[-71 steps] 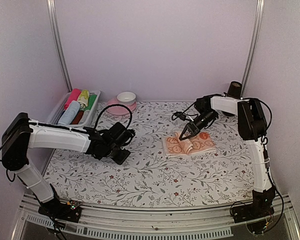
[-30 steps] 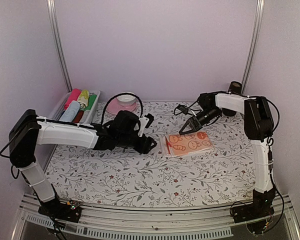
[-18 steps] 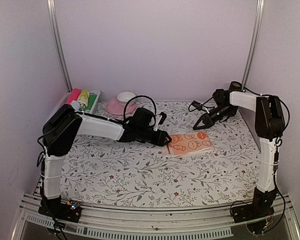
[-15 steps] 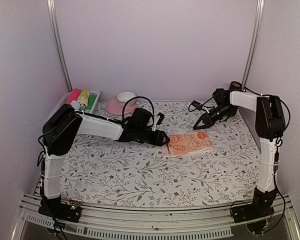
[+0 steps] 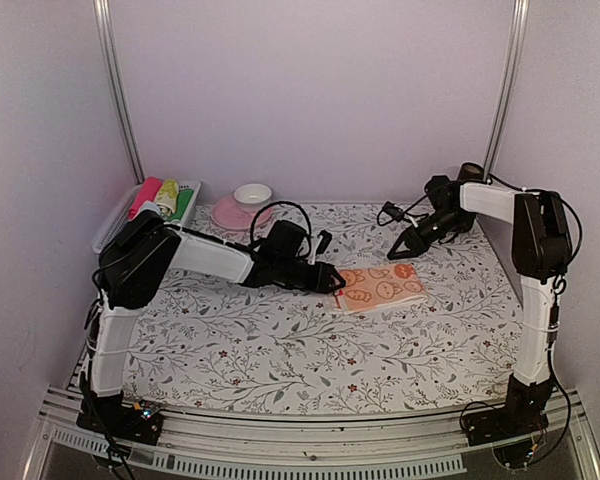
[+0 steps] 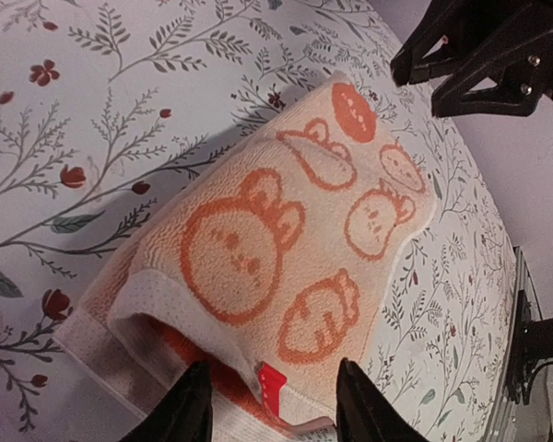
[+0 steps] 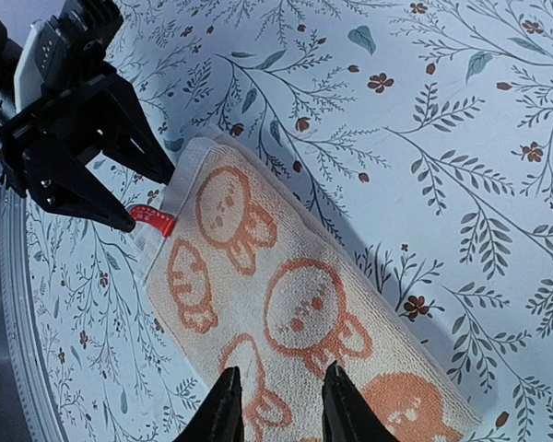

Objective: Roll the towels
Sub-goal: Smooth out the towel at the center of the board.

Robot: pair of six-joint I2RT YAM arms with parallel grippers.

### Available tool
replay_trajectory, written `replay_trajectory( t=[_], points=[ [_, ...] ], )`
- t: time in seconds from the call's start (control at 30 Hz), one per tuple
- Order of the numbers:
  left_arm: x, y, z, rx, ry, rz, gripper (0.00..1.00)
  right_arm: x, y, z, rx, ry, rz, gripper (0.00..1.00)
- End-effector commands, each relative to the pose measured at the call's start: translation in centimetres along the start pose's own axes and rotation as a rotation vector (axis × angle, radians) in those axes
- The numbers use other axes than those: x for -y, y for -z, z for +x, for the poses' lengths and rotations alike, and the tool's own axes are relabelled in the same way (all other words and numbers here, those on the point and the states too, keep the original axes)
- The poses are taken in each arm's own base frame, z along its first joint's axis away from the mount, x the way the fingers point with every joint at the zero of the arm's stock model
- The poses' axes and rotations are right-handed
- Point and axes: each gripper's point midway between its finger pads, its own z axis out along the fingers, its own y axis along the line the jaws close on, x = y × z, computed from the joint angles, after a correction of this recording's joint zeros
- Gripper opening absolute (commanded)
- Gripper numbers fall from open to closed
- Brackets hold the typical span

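Observation:
A peach-orange towel (image 5: 385, 288) with pale round animal prints lies folded flat on the floral sheet, right of centre. My left gripper (image 5: 332, 283) is low at its left end. In the left wrist view that gripper (image 6: 272, 410) is open, its fingers straddling the towel's (image 6: 286, 239) lifted hem and red tag (image 6: 270, 387). My right gripper (image 5: 395, 254) hovers above the towel's far right corner. In the right wrist view it (image 7: 279, 405) is open a little, nothing between its fingers, with the towel (image 7: 295, 313) below and the left gripper (image 7: 152, 195) beyond.
A white basket (image 5: 188, 190) holding rolled pink, yellow and green cloths stands at the back left. Beside it is a pink plate (image 5: 230, 214) with a white bowl (image 5: 252, 193). Walls and metal posts close in the back and sides.
The bunched towel now lies flat. My left arm has reached right to its left end and its jaws have narrowed. My right gripper has lifted off toward the back right.

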Motion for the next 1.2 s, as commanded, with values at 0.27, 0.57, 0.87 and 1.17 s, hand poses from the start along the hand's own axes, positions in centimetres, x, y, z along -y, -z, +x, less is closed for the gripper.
replay_trajectory(
  t=[0.27, 0.57, 0.87, 1.17],
  points=[
    [-1.5, -0.9, -0.1, 0.001, 0.030, -0.018, 0.42, -0.5, 1.5, -1.2, 0.029, 0.041, 0.042, 0.30],
    [-1.9, -0.7, -0.2, 0.009, 0.024, -0.041, 0.35, -0.5, 1.5, -1.2, 0.028, 0.042, 0.044, 0.30],
    [-2.0, -0.7, -0.4, 0.015, 0.024, -0.037, 0.11, -0.5, 1.5, -1.1, 0.025, 0.045, 0.048, 0.29],
    [-2.2, 0.5, -1.8, 0.053, 0.001, -0.073, 0.00, -0.3, 1.4, -1.0, 0.020, 0.046, 0.052, 0.29]
  ],
)
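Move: The red tag on the folded orange towel's left end lies between the left gripper's open fingers, straight below by about 2 cm; the towel's middle is some 8 cm to the right of this gripper, about 1 cm ahead and 3 cm below. The right gripper hovers about 10 cm to the right and 5 cm farther out, and the pink plate lies roughly 24 cm ahead and 20 cm left. From the right gripper the tag lies about 11 cm left, 5 cm back and 6 cm below. Sink the left gripper about 2 cm onto the towel's tagged left end, easing about 1 cm forward and slightly left as it settles, with the wrist held nearly as it is. Then shut the half-open fingers fully beside the red tag, pinching the towel's edge there. ##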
